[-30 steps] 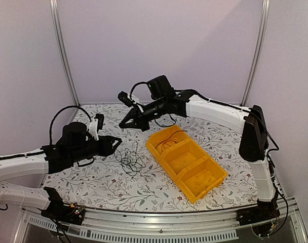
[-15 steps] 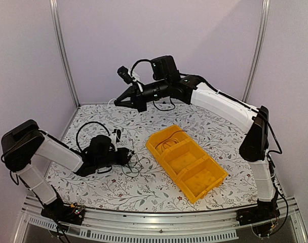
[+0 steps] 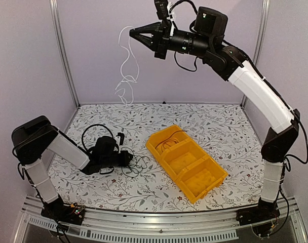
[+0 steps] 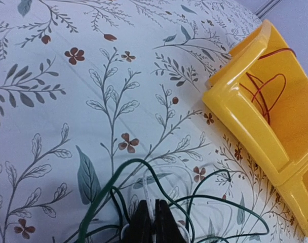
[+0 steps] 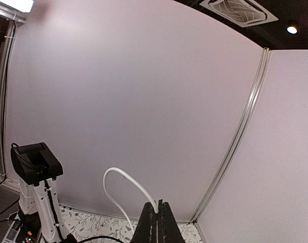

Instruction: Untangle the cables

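My right gripper [image 3: 132, 33] is raised high near the back wall, shut on one end of a white cable [image 3: 127, 66] that hangs free in loops above the table. In the right wrist view the white cable [image 5: 124, 178] arcs out from the closed right gripper [image 5: 158, 206]. Low on the table, my left gripper [image 3: 130, 159] is shut at the tangle of dark cables [image 3: 140, 163]. The left wrist view shows the left gripper [image 4: 154, 218] pinching a thin white cable [image 4: 147, 191], with dark green-black loops [image 4: 209, 200] lying around it. A reddish cable [image 3: 169, 140] lies coiled in the yellow bin.
A yellow bin [image 3: 166, 167] with three compartments lies diagonally right of the tangle; its corner [image 4: 245, 121] is close to my left fingers. The floral tablecloth [image 3: 215, 126] covers the table. Metal posts [image 3: 63, 55] and walls enclose the back.
The right arm has swung up high, lifting the white cable off the table. The left arm has dropped to the tangle and its gripper has closed on a cable there.
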Available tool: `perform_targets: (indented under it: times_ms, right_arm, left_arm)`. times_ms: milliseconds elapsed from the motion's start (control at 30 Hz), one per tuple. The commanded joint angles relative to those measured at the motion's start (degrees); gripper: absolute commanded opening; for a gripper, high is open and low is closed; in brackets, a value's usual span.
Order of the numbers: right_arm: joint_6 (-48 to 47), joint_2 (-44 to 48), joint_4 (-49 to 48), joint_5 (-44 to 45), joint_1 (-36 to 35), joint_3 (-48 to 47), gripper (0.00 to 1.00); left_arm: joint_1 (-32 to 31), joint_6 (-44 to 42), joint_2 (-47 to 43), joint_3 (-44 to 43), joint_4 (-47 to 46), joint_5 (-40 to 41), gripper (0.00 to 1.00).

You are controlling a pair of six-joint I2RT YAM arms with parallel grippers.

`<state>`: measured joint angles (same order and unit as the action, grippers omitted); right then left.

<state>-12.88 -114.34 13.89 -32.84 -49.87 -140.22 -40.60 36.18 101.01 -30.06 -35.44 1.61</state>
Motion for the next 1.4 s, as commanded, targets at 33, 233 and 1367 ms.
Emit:
perform_targets:
  times_ms: [33,233,1367]
  right_arm:
    - [-5.39,5.01,-1.25,5.84,1.50,-0.22,0.00]
    - [-4.48,9.41,1.05,6.11,6.77,7.48,0.00]
    - [1.27,7.82,2.72,2.18,7.69,15.31,0.00]
  left_arm:
    - [1.52,-1.88,-1.49,-0.22,6.09,-1.16,0.00]
    - [1.56,-4.61,-8.75,-2.42,13.11,-2.82,0.13]
    - [-6.61,-19.11,-13.04,-25.68,12.73,3.00,0.64]
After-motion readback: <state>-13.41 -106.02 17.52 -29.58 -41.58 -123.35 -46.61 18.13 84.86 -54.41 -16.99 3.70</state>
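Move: The left gripper is shut at table level on the edge of the green tangle, whose middle lies about 3 cm to its right and 2 cm nearer the base; the box's far compartment is roughly 12 cm ahead and 18 cm right. The right gripper, holding the white cable high up, has that compartment about 16 cm ahead, 10 cm right and 53 cm below, and the tangle 2 cm ahead, 5 cm left and 54 cm below. Keep the white cable pinched in the right gripper; bring it right while rising about 5 cm, then forward and down, so that the hanging cable comes over the box's far compartment. Meanwhile lift the left gripper some 25 cm off the tangle, opening the fingers wide and tipping them up nearly 30 degrees, then ease it to the right. ##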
